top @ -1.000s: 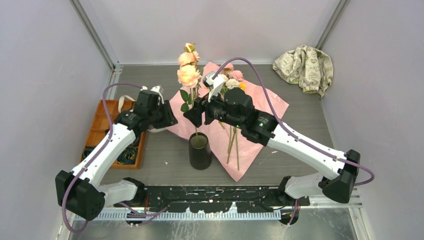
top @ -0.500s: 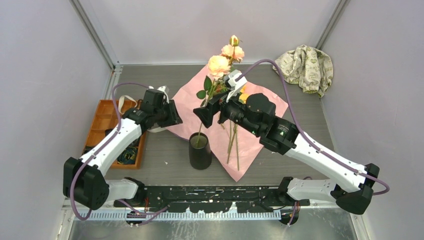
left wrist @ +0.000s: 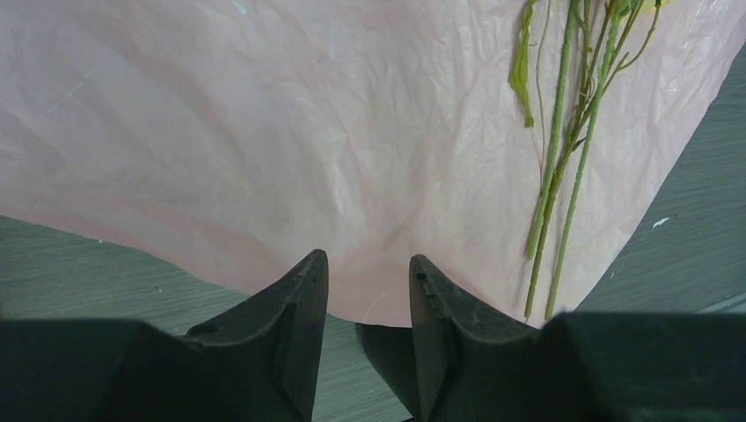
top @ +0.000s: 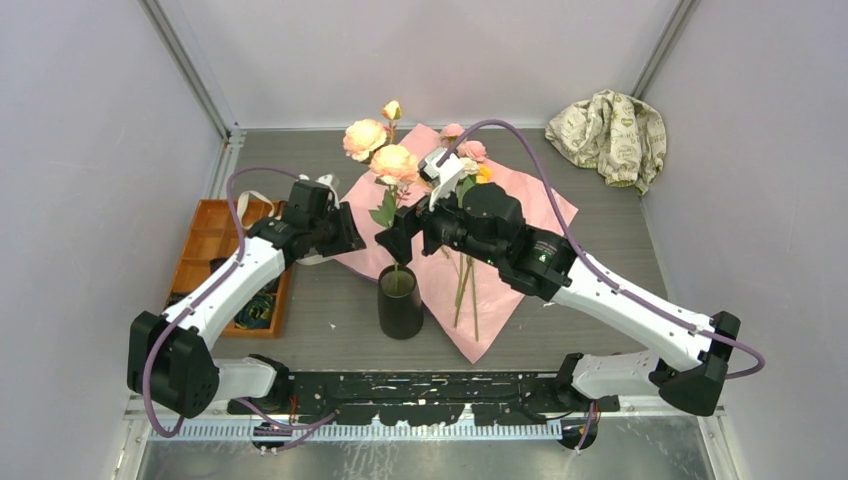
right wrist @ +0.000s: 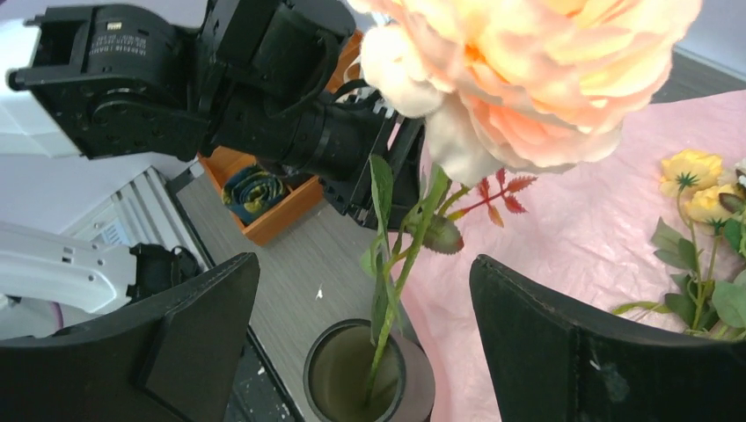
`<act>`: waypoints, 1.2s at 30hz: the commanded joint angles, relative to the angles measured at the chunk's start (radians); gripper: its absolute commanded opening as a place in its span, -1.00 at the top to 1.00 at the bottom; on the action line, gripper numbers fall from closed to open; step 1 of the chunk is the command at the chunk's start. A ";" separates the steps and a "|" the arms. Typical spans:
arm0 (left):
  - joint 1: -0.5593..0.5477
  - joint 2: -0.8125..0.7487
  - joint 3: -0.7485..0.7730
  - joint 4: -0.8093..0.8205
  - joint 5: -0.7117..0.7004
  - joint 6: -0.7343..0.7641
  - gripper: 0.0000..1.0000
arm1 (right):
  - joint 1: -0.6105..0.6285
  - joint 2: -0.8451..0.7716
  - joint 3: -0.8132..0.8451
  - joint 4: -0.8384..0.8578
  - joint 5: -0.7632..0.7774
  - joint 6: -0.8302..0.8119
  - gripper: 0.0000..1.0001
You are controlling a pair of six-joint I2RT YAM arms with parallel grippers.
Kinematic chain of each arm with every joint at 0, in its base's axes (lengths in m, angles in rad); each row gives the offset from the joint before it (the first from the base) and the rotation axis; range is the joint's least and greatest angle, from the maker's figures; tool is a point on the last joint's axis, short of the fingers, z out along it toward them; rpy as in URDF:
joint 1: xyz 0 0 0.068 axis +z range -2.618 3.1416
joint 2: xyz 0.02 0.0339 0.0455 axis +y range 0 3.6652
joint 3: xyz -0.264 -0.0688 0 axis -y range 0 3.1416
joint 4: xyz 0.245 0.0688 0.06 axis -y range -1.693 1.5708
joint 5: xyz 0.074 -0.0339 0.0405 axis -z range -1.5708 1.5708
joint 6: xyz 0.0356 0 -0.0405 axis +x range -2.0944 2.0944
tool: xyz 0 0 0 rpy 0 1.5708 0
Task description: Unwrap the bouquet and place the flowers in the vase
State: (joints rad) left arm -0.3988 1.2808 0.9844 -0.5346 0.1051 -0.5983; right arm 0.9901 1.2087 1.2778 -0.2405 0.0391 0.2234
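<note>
The black vase (top: pixel 400 310) stands at the near edge of the pink wrapping paper (top: pixel 530 215). One peach-pink rose stem (top: pixel 393 165) stands in it, leaning back and left. My right gripper (top: pixel 408 232) hangs wide open just above the vase (right wrist: pixel 415 380); the stem (right wrist: pixel 400 272) rises between its fingers without touching either. The rest of the flowers (top: pixel 466 160) lie on the paper, stems (left wrist: pixel 563 176) toward me. My left gripper (top: pixel 345 230) is open and empty, low over the paper's left edge (left wrist: pixel 264 132).
An orange tray (top: pixel 205 245) with black coiled rolls (top: pixel 255 310) sits at the left wall. A beige patterned cloth (top: pixel 610 130) lies in the far right corner. Walls close in the left, back and right sides.
My right gripper has opened and let go of the rose stem. The blooms swung right, then back left over the vase. The left arm has barely moved.
</note>
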 commanded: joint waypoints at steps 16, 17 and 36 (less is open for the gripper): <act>-0.003 0.012 0.031 0.059 -0.005 0.014 0.19 | 0.024 -0.084 0.133 -0.403 0.699 0.114 -0.99; -0.003 0.018 0.040 0.058 -0.007 0.016 0.19 | 0.019 -0.069 0.135 -0.424 0.746 0.117 -0.99; 0.018 -0.063 0.169 0.061 -0.121 0.031 0.12 | -0.418 0.303 0.103 -0.433 0.404 0.375 -0.86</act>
State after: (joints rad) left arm -0.3935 1.3148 1.1713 -0.5770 -0.0593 -0.5690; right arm 0.6029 1.3815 1.3266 -0.6937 0.5659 0.5789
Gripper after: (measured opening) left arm 0.425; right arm 0.961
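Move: The right hand, empty and open, hangs over the vase, whose middle is about 26 cm below it, level left-right and 1 cm back; one peach flower stem already stands in the vase. The flowers still to be fetched lie on the pink wrapping paper, their middle some 14 cm ahead of this hand, 14 cm to its right and 33 cm below. From the left hand these lie about 22 cm to the right, 7 cm ahead and 13 cm below. The right hand leaves the peach flower standing in the vase and swings about 20 cm to the right towards the flowers on the paper, fingers kept wide open, then also reaches some 12 cm forward and sinks about as far as the wrist turns roughly 60 degrees clockwise and tips the fingers downward, ending above the stems without reaching them. The left hand, empty and half open, waits near the paper and only late on rises about 5 cm and eases some 4 cm forward, tipping its fingers up slightly. ##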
